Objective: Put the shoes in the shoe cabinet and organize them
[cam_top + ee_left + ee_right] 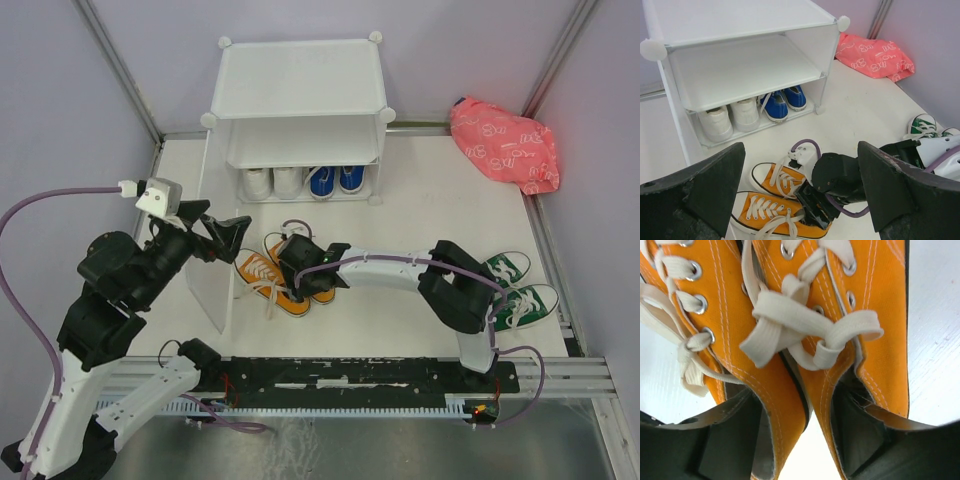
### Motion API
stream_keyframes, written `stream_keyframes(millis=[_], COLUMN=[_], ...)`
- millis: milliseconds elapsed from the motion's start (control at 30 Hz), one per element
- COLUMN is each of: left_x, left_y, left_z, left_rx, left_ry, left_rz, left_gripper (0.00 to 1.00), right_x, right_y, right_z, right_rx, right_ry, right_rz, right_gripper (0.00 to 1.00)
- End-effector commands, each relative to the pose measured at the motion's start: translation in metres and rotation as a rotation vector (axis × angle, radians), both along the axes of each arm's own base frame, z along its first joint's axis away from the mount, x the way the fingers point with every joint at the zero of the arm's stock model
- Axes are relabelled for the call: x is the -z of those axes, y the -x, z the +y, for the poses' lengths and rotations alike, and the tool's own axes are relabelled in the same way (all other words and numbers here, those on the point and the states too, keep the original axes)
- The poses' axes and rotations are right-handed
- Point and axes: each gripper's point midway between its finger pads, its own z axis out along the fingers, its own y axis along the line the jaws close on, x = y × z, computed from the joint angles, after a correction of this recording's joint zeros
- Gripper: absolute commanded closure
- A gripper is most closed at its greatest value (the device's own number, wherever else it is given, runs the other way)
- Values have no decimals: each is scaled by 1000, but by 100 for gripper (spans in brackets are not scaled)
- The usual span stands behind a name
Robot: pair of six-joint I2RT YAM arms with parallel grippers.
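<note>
Two orange shoes (268, 282) lie side by side on the table in front of the shoe cabinet (300, 80). My right gripper (300, 262) is down at their heels. In the right wrist view its fingers (725, 440) stand apart, one inside each orange shoe (735, 315), with the two inner walls between them and a gap of table showing. My left gripper (225, 235) hovers open to the left, over the cabinet's open front panel (215, 290), with nothing between its fingers (700, 195). White shoes (272, 182) and blue shoes (335, 180) stand in the bottom compartment. Green shoes (520, 290) lie at the right.
A pink patterned bag (505, 145) lies at the back right corner. The cabinet's middle shelf (745, 70) holds nothing. The open front panel stands on edge between my left arm and the orange shoes. Metal frame rails border the table.
</note>
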Motion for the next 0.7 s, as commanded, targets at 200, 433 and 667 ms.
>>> stream_keyframes(millis=[200, 433, 667], left_x=[-11, -28, -34], left_y=[1, 4, 8], left_z=[4, 5, 8], left_rx=[-2, 3, 0], left_ry=[-41, -25, -13], left_rz=[-57, -84, -96], left_gripper=[1, 1, 1], right_x=[-13, -127, -207], right_y=[-28, -55, -84], right_z=[4, 3, 5], right_rx=[47, 14, 12], right_ry=[16, -19, -82], right_rz=[-143, -327, -390], right_gripper=[98, 98, 98])
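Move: The right hand stands low at the heel end of the orange shoes, one open finger in each shoe's opening with the adjoining inner walls between them. The pair's middle lies about 4 cm ahead, 4 cm left and at roughly finger height. Some 25 cm ahead on the cabinet floor stand the white shoes, about 7 cm left, and the blue shoes, about 7 cm right. From the left hand the orange shoes lie about 7 cm ahead, 7 cm right and 38 cm below. The right hand first eases about 1.5 cm forward, almost level, while its fingers close from wide open to nearly shut, pinching the two adjoining inner side walls of the orange shoes together. Keeping that pinch, it lifts the pair about 8 cm, slowly at first and then fast, drawing a little right and then bearing forward towards the cabinet, while the hand tilts by 10 degrees or so. ##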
